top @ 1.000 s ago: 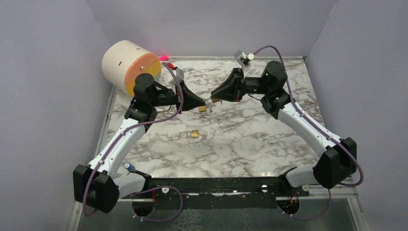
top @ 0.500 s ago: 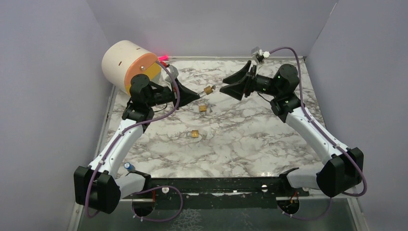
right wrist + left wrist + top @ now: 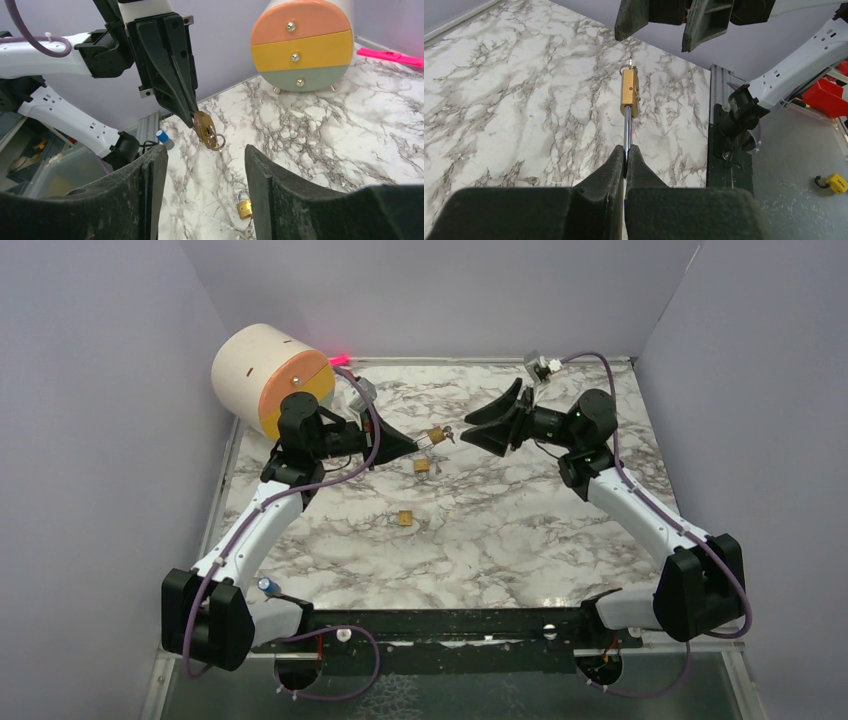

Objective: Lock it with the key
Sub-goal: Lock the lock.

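My left gripper (image 3: 415, 443) is shut on the steel shackle of a brass padlock (image 3: 435, 435) and holds it in the air above the marble table. In the left wrist view the shackle runs out from my fingertips (image 3: 625, 150) to the brass padlock body (image 3: 629, 92). A small key ring (image 3: 630, 62) hangs at the body's far end. My right gripper (image 3: 466, 430) is open and empty, facing the padlock from the right, a short gap away. In the right wrist view the padlock (image 3: 205, 129) and its ring (image 3: 217, 142) hang just beyond my open gripper (image 3: 205, 155).
Two more brass padlocks lie on the table, one below the held one (image 3: 423, 466) (image 3: 244, 207) and one nearer the front (image 3: 405, 518). A round drum with coloured drawers (image 3: 270, 375) stands at the back left, with a pink object (image 3: 340, 360) beside it. A blue-capped item (image 3: 266, 585) sits by the left base.
My left gripper has kept the padlock in the air. My right gripper drew back to the right and now faces the padlock, with its jaws wide.
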`<state>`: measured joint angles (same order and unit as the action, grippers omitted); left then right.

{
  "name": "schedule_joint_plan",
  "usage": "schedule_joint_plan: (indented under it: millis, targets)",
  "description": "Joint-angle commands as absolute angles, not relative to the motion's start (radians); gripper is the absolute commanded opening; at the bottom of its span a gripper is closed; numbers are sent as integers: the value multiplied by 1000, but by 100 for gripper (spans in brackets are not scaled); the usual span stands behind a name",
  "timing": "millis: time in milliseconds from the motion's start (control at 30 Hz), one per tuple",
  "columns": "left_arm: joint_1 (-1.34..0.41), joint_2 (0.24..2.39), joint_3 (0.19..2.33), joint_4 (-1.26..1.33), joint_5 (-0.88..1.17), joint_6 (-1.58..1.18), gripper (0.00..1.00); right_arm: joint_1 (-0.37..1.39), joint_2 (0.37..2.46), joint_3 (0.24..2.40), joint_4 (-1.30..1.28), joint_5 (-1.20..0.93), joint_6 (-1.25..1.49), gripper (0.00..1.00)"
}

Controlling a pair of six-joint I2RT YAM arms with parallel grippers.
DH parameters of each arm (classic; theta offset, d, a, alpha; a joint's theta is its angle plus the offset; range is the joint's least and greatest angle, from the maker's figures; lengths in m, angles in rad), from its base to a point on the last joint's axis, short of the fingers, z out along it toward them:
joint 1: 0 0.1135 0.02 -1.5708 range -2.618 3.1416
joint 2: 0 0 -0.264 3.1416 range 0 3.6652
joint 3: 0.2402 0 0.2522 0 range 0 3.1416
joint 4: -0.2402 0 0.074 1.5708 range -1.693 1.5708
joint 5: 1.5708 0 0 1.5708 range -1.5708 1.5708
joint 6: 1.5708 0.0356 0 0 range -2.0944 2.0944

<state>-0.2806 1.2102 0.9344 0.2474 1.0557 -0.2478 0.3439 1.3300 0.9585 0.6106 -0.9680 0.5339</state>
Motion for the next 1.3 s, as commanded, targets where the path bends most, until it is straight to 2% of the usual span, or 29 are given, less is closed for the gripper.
schedule_joint_plan:
  millis: [0,300,567,1000,1267]
  targets:
    - [-275,1220,933,288,1104,-254,0,356,1339,956,702,-1012,560,62]
    - [-275,1221,933,287,1100,-253,0,418,1380,1005,585,-961,465,60]
    - [-275,1217,931,286,1100,-253,0,434,1394,1010,579,-951,447,56]
    - [-275,1210,933,277,1103,-249,0,439,1407,1017,591,-957,452,31]
    - [-276,1208,931,275,1119,-250,0,439,1416,1020,610,-964,460,27]
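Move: The key in the bottom of the held lock is what the right hand goes for: about 4 cm to its left, level fore and aft, some 2 cm below. The lock's body is about 7 cm to the right hand's left at the same depth, and a loose padlock lies on the table roughly 9 cm left, 1 cm ahead and 18 cm below. The left hand, gripping the shackle, has the key about 6 cm to its right and 2 cm ahead, at its height. The key end of the lock is approached from the right while the left hand keeps its grip on the shackle and holds practically still. The right hand travels left about 3 cm, then sinks about 2 cm, turning slightly counter-clockwise. With its fingertips either side of the key it stays put and roughly halves its opening around it, without shutting. ##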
